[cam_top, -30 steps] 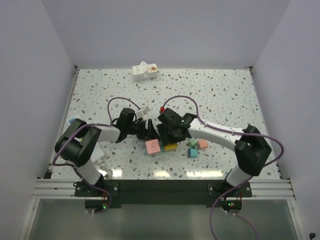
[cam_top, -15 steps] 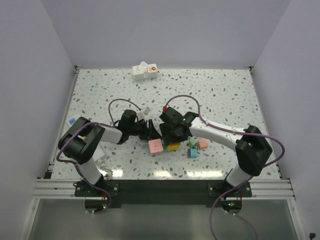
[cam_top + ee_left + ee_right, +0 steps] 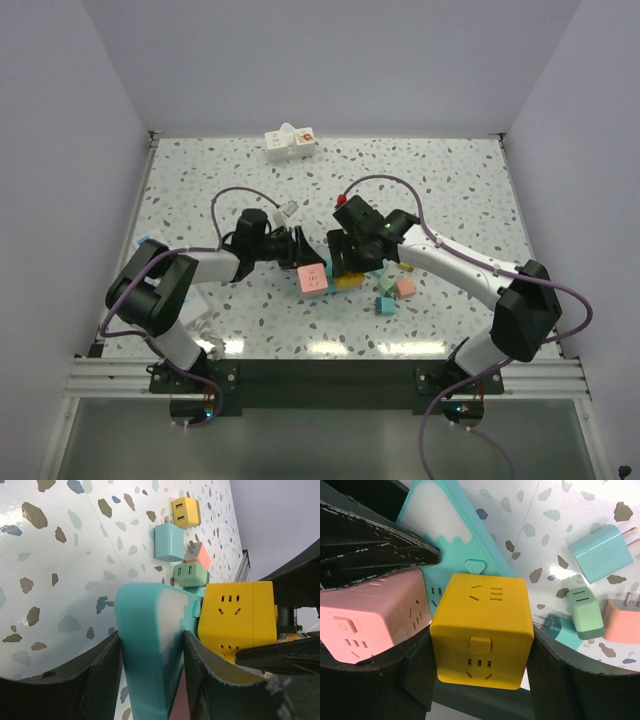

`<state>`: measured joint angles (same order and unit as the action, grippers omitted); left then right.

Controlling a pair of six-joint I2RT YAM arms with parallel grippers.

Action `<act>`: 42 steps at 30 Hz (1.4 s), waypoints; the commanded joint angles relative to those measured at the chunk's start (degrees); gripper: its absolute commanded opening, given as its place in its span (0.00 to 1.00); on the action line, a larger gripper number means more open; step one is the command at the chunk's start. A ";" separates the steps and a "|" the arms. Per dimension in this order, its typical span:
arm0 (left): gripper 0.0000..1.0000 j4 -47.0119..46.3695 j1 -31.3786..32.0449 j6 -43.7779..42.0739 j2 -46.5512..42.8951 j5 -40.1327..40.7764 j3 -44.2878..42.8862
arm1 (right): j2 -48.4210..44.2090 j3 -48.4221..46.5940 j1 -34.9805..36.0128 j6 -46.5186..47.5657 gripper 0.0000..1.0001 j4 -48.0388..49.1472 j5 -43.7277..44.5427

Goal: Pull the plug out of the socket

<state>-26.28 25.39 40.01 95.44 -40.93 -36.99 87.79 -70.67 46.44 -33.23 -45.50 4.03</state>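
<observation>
A teal socket strip [image 3: 150, 645] is held up off the speckled table, and my left gripper [image 3: 150, 680] is shut on its sides. A yellow cube plug [image 3: 482, 630] sits plugged into the strip's face [image 3: 450, 525], with my right gripper [image 3: 482, 667] shut on its two sides. Beside it a pink cube [image 3: 370, 615] is also on the strip. From the top camera, the left gripper [image 3: 298, 250] and right gripper [image 3: 345, 266] meet over the pink cube [image 3: 312, 280] and yellow cube [image 3: 347, 282] at mid-table.
Loose small adapters lie just right of the cluster: teal [image 3: 384, 304], salmon [image 3: 405, 287] and green [image 3: 385, 285]. A white power strip [image 3: 290, 143] rests at the back edge. Purple cables loop over both arms.
My left jaws have narrowed onto the teal strip. The cluster of cubes has shifted slightly up and right, and the right arm's elbow has swung outward to the right.
</observation>
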 commanded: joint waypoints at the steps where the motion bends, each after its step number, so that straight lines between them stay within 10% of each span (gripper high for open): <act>1: 0.00 8.35 -2.27 -7.40 2.91 10.87 1.49 | -5.70 -6.75 -2.31 0.01 0.00 -3.55 -3.41; 6: 0.00 11.33 -2.27 -8.63 1.42 12.45 -0.80 | -2.28 -12.62 -4.85 5.27 0.00 -5.73 -17.27; 23: 0.00 15.73 -2.18 -9.60 -0.69 13.33 -5.28 | 3.09 -7.38 -5.57 6.43 0.00 1.45 -18.00; 42: 0.00 20.65 -3.77 -13.20 -5.00 17.37 -3.26 | -6.66 -23.71 -16.02 11.70 0.00 -11.81 -21.09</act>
<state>-18.74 24.60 38.48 87.48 -36.18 -43.83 90.08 -85.19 33.52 -19.66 -55.33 -11.97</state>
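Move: The right fingers already hold the yellow cube, its middle barely 1 cm below them. The teal socket under it, pinched by the left fingers, centres some 3 cm ahead, 3 cm left and 4 cm down from the right hand, and the pink cube about 7 cm left, level ahead and 2 cm lower. On the table, the green plug is about 8 cm right, 2 cm ahead and 10 cm below. From the left hand the yellow cube lies about 6 cm right, 4 cm back and 4 cm higher. Up and forward together, both hands jerk the joined sockets some 5 cm, sink back about 4 cm, then heave up again, ending roughly 6 cm higher and 3 to 4 cm farther out. The right keeps its grip on the yellow cube and edges about 2 cm right; the left keeps pinching the teal socket; both wrists tilt only about ten degrees. ##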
